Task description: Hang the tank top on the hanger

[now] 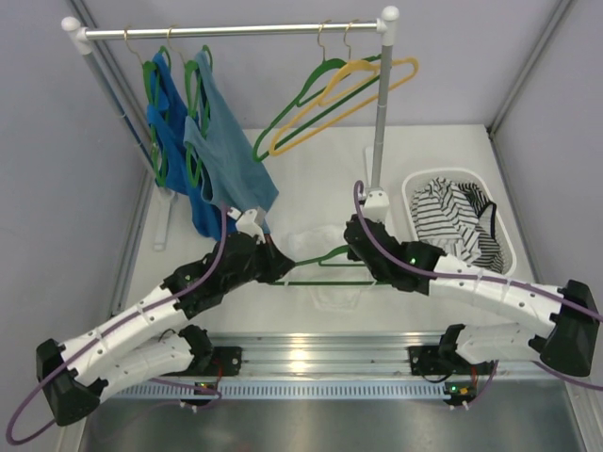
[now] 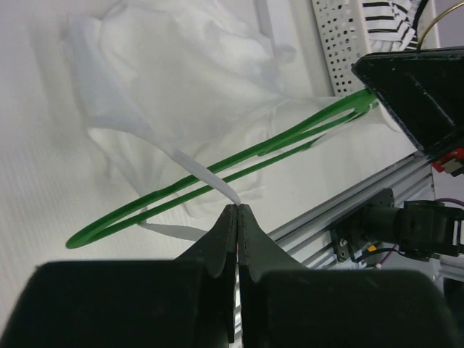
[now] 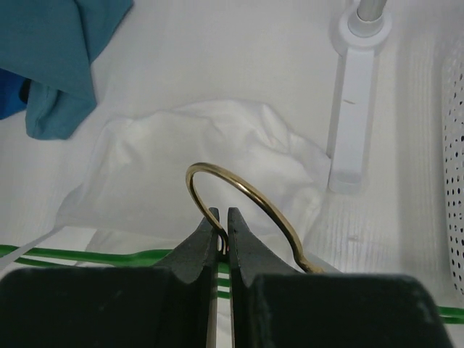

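Note:
The white tank top [image 2: 188, 80] lies crumpled on the table between both arms, also seen from above [image 1: 337, 297]. A green hanger [image 2: 217, 170] lies across it, its arms running left to right [image 1: 325, 281]. My left gripper [image 2: 238, 207] is shut on a thin white strap of the tank top, right beside the hanger's arm. My right gripper [image 3: 223, 217] is shut on the hanger's brass hook [image 3: 250, 190], which arches over the white cloth [image 3: 217, 145]. From above, only the right wrist covers its fingertips.
A clothes rack stands at the back, its right post [image 1: 380, 122] and foot [image 3: 351, 123] close to my right wrist. Blue tank tops [image 1: 221, 151] hang at its left; a spare green hanger and a yellow hanger [image 1: 377, 80] hang at right. A white basket [image 1: 412, 188] holds a striped garment [image 1: 462, 221].

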`<state>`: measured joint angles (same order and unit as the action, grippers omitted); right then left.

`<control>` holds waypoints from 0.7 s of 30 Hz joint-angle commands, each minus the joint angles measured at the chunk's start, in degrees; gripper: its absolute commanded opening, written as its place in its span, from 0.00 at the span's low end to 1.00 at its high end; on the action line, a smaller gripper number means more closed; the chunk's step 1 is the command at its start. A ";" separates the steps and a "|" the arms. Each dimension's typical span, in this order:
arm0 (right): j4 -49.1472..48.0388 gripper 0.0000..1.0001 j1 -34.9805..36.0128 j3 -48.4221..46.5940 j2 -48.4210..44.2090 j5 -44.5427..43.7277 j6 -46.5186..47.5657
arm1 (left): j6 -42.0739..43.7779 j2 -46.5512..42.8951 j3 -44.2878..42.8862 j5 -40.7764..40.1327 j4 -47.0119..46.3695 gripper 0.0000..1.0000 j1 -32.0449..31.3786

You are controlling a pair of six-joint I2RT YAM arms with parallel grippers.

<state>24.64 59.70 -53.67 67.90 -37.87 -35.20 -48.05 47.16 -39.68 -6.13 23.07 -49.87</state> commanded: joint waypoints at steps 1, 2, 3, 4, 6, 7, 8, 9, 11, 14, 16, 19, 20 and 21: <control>-4.25 0.00 0.94 -4.33 -1.98 -1.77 2.06 | 1.12 1.88 -4.88 3.14 -3.73 0.00 0.03; -4.17 0.00 0.94 -5.03 -1.89 -1.60 2.59 | 1.21 2.32 -5.14 3.06 -4.17 0.00 0.03; -4.08 0.00 0.86 -6.35 -1.72 -1.51 2.85 | 1.29 2.41 -5.66 2.79 -4.52 0.00 0.03; -4.08 0.00 0.94 -6.88 -1.72 -1.51 3.47 | 1.64 2.67 -6.02 2.53 -4.79 0.00 0.03; -4.34 0.00 0.94 -7.93 -1.98 -2.03 4.08 | 1.82 3.55 -7.85 2.70 -5.05 0.00 0.03; -4.51 0.00 0.94 -8.38 -1.89 -2.47 4.87 | 1.91 3.90 -8.56 3.31 -5.05 0.00 0.03; -4.43 0.00 0.86 -8.99 -1.89 -2.82 5.31 | 1.91 4.78 -9.18 3.75 -5.14 0.00 0.03; -4.34 0.00 1.03 -10.04 -1.72 -3.35 5.58 | 2.00 5.13 -10.14 3.93 -5.31 0.00 0.03; -4.34 0.00 0.94 -11.19 -1.63 -3.44 6.90 | 2.00 5.66 -10.68 4.11 -5.23 0.00 0.03; -3.73 0.00 1.03 -12.95 -1.10 -2.83 7.78 | 2.87 6.01 -11.38 2.71 -5.40 0.00 0.03; -2.33 0.00 1.29 -14.26 -0.49 -3.44 8.30 | 3.75 6.10 -12.70 2.00 -4.53 0.00 0.03; -0.83 0.00 1.73 -16.11 -0.13 -3.71 9.18 | 4.63 6.46 -14.28 0.95 -4.35 0.00 0.03; -0.56 0.00 1.99 -16.46 -0.05 -3.71 9.36 | 5.50 6.72 -14.72 0.77 -4.18 0.01 0.03; -0.39 0.00 2.17 -17.34 -0.22 -3.62 9.71 | 5.86 6.72 -15.77 0.25 -4.09 0.01 0.03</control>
<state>24.91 60.29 -66.59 67.79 -40.12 -27.35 -44.71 53.67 -51.57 -4.38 20.71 -49.87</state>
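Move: The hanger's left end, already through the strap that the left fingers pinch, lies some 6 cm left of that hand, 4 cm ahead and about 8 cm below. The white tank top's body lies on the table about 11 cm ahead, 9 cm right and 16 cm below it. From the right hand, which holds the hanger by its hook, that left end is about 22 cm left, 2 cm back and 8 cm below; the rack foot is roughly 22 cm ahead, 8 cm right and 17 cm below. The green hanger is carried up almost 10 cm by the right hand, which keeps its hold at the hook, drifts slightly forward and left, and tips its fingers up about 10 degrees. The pinched strap goes up with it: the left hand rises about 7 cm while easing right and forward, drawing the loop inward along the hanger's left shoulder towards the right hand. Both grippers stay shut. ##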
